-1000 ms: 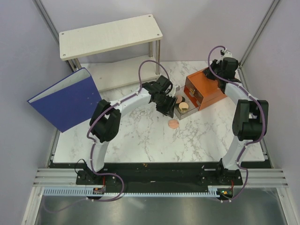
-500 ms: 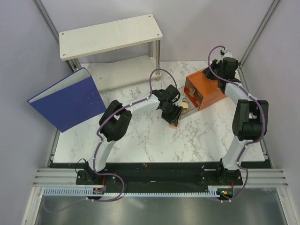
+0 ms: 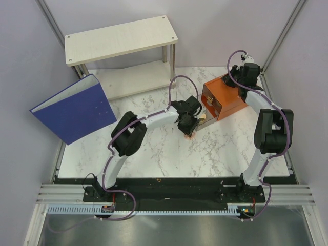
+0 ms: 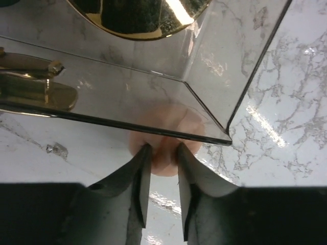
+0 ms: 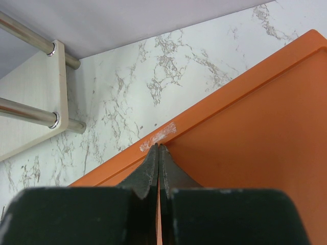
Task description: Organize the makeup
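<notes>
A peach-pink disc (image 4: 162, 166) lies flat on the marble, just outside the corner of a clear drawer (image 4: 153, 87) pulled out of the orange box (image 3: 225, 100). My left gripper (image 4: 162, 149) points down at this disc (image 3: 191, 137). Its jaws stand a little apart, narrower than the disc, with the tips over its top. A round gold jar (image 4: 138, 15) sits in the clear drawer. My right gripper (image 5: 158, 147) is shut with nothing in it, its tips on the orange box's top (image 5: 255, 127) near the back edge.
A big blue binder (image 3: 72, 110) leans at the left of the table. A white two-level shelf (image 3: 120, 38) stands at the back. The marble table (image 3: 154, 154) stretches toward the arm bases.
My left gripper has moved right and toward the front, from beside the drawer down onto the peach-pink disc, and its jaws have narrowed. The right arm has not moved.
</notes>
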`<state>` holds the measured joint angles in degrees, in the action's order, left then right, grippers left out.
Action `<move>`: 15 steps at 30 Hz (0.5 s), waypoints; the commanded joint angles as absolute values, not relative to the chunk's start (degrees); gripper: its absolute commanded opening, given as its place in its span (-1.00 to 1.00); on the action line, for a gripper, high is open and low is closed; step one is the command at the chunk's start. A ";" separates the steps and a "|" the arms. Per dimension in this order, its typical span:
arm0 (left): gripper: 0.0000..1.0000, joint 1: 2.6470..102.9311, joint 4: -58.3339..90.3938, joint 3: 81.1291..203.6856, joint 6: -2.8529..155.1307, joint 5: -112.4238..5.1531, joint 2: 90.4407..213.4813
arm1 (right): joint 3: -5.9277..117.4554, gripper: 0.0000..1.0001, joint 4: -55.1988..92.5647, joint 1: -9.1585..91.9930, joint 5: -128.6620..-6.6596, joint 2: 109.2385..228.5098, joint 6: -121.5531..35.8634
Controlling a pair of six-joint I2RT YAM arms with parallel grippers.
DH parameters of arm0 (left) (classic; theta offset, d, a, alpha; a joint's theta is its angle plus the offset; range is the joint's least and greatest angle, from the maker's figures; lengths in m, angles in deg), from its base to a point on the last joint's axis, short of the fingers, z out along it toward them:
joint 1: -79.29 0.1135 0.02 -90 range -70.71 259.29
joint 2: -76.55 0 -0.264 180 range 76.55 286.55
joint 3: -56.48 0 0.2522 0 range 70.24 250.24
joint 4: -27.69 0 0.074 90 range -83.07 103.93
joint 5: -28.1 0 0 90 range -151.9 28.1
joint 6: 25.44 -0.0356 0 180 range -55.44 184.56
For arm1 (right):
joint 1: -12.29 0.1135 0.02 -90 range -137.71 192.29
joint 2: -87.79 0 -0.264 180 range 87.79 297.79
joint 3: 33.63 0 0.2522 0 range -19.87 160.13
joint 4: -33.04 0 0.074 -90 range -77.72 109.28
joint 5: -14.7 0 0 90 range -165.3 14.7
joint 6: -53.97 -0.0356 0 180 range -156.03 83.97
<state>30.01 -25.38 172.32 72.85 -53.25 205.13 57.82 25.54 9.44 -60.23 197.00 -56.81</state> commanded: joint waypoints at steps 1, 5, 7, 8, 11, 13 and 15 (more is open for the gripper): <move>-0.45 28.84 -27.65 169.13 68.52 -57.94 204.79 | 50.62 -1.00 -0.94 10.18 -61.15 205.83 -54.31; -0.74 27.88 -28.17 165.96 67.37 -59.87 202.42 | 50.62 -1.00 -0.94 10.27 -61.33 205.74 -54.22; -0.81 27.78 -28.26 164.21 67.20 -60.40 200.76 | 50.62 -1.00 -0.85 10.27 -61.50 205.66 -54.22; -0.88 27.78 -28.26 163.58 67.20 -60.32 200.14 | 50.62 -1.00 -0.85 10.27 -61.42 205.57 -54.22; -0.96 27.78 -28.70 162.44 67.28 -61.10 197.50 | 50.79 -1.00 -0.85 10.27 -61.50 205.74 -54.22; -0.96 27.70 -28.70 162.52 67.63 -61.72 195.92 | 50.88 -1.00 -0.94 10.18 -61.42 205.74 -54.31; -0.97 27.78 -28.96 163.83 68.34 -65.22 193.81 | 50.79 -1.00 -0.94 10.27 -61.50 205.66 -54.31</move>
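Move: The last pink puff lies on the table right at the left fingertips, its middle about 1 cm below and hardly 1 cm ahead. From this hand the open clear drawer centres about 11 cm ahead and 6 cm right, with the gold cup in it about 9 cm ahead and 5 cm right; the orange cabinet stands some 18 cm ahead and 17 cm right. From the idle right hand the puff is about 25 cm back, 21 cm left and 14 cm below. Closing from about a third open to nearly shut, the left fingers pinch the soft pink puff, then the hand draws it some 3.5 cm left and 2 cm back, away from the drawer's near corner. It stays at about the same low height while the wrist straightens by some 5 to 10 degrees, so the fingers point more steeply down. ##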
